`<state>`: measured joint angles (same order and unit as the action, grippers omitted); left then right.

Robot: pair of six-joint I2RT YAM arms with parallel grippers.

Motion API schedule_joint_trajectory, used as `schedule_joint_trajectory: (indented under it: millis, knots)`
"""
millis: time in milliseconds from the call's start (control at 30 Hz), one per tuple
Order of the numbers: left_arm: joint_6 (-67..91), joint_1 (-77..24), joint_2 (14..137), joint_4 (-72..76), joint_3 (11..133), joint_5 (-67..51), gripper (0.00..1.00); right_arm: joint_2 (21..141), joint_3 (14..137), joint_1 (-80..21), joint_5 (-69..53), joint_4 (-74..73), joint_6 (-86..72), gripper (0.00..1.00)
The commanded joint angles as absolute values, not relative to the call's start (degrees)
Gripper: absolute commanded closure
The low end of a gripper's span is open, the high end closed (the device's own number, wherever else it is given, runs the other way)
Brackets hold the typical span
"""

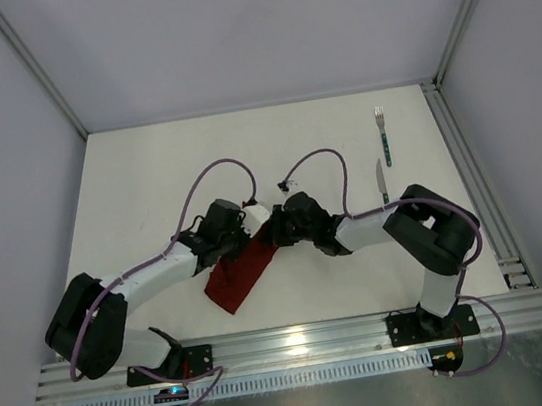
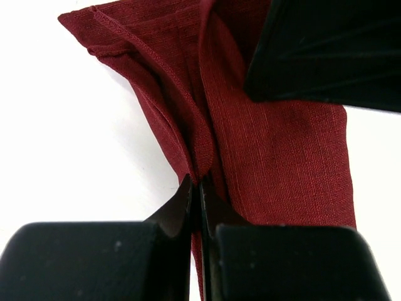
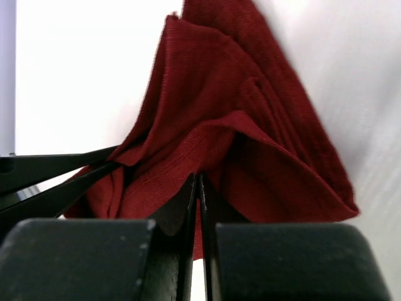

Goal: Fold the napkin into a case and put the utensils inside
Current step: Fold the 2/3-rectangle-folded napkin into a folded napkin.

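Observation:
The dark red napkin (image 1: 239, 276) lies as a narrow folded strip in the middle of the table, its far end lifted between the two arms. My left gripper (image 1: 260, 227) is shut on a raised fold of the napkin (image 2: 276, 157), the cloth pinched at its tips (image 2: 195, 183). My right gripper (image 1: 281, 228) faces it and is shut on a bunched edge of the napkin (image 3: 250, 125), right at its tips (image 3: 198, 182). The utensils lie apart at the back right: a fork (image 1: 381, 133) and, just nearer, a knife (image 1: 382, 183), both with teal handles.
The right gripper's black body (image 2: 326, 50) hangs over the cloth in the left wrist view. The left gripper's fingers (image 3: 50, 172) show at the left of the right wrist view. Metal rails (image 1: 469, 175) line the table's right side and near edge.

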<state>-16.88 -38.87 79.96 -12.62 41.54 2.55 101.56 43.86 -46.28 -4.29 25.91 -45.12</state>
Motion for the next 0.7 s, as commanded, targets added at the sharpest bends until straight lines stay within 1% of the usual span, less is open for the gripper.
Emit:
schedule_joint_trajectory:
  millis: [0, 133, 233, 333, 433, 567, 667]
  knots:
    - [-16.5, -38.8, 77.4, -9.8, 41.2, 2.2, 1.0, 103.1, 43.5, -46.8, -5.4, 32.5, -47.9, 0.94]
    - [-17.8, -38.8, 75.7, -9.8, 40.9, -1.4, 0.99, 105.3, 43.4, -46.8, -3.3, 32.7, -49.9, 0.96]
    - [-19.5, -39.7, 75.0, -9.1, 40.1, 1.0, 0.99, 106.3, 43.5, -46.8, -1.9, 32.7, -51.2, 0.96]
    - [-20.4, -40.1, 74.6, -9.7, 39.9, 0.6, 0.98, 107.0, 42.8, -46.8, -0.3, 33.1, -52.8, 0.96]
    - [-22.7, -41.9, 74.1, -11.1, 39.1, 0.4, 0.99, 106.6, 41.1, -46.8, 2.9, 34.8, -54.4, 0.96]
    - [-26.7, -47.9, 72.3, -10.6, 36.7, 0.4, 0.98, 106.7, 41.1, -46.8, 3.3, 35.1, -55.3, 0.96]
    - [-27.8, -49.1, 73.9, -11.8, 36.5, 0.2, 0.96, 106.9, 40.9, -46.8, 3.3, 36.2, -56.2, 0.96]
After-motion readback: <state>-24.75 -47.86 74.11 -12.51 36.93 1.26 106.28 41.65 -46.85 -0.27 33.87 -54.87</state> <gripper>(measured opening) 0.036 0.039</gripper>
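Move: The left gripper holds the pinched upper edge of the napkin; the napkin's near end, towards which it is carried, lies about 12 cm back and 5 cm left of it, some 4 cm lower. The napkin's far end is roughly 7 cm ahead and 5 cm right of the left gripper. For the right gripper, the napkin's folds at the right edge are about 2 cm below and 1 cm left of its nearly shut fingertips. Keep the left fingers shut on the napkin edge, lift it about 1.5 cm, then draw it back some 4 cm and a little right, sinking again, while turning the wrist about 15 degrees clockwise. Meanwhile lower the closed right gripper some 2 cm into the napkin's folds and keep it there, twisting slightly clockwise. ##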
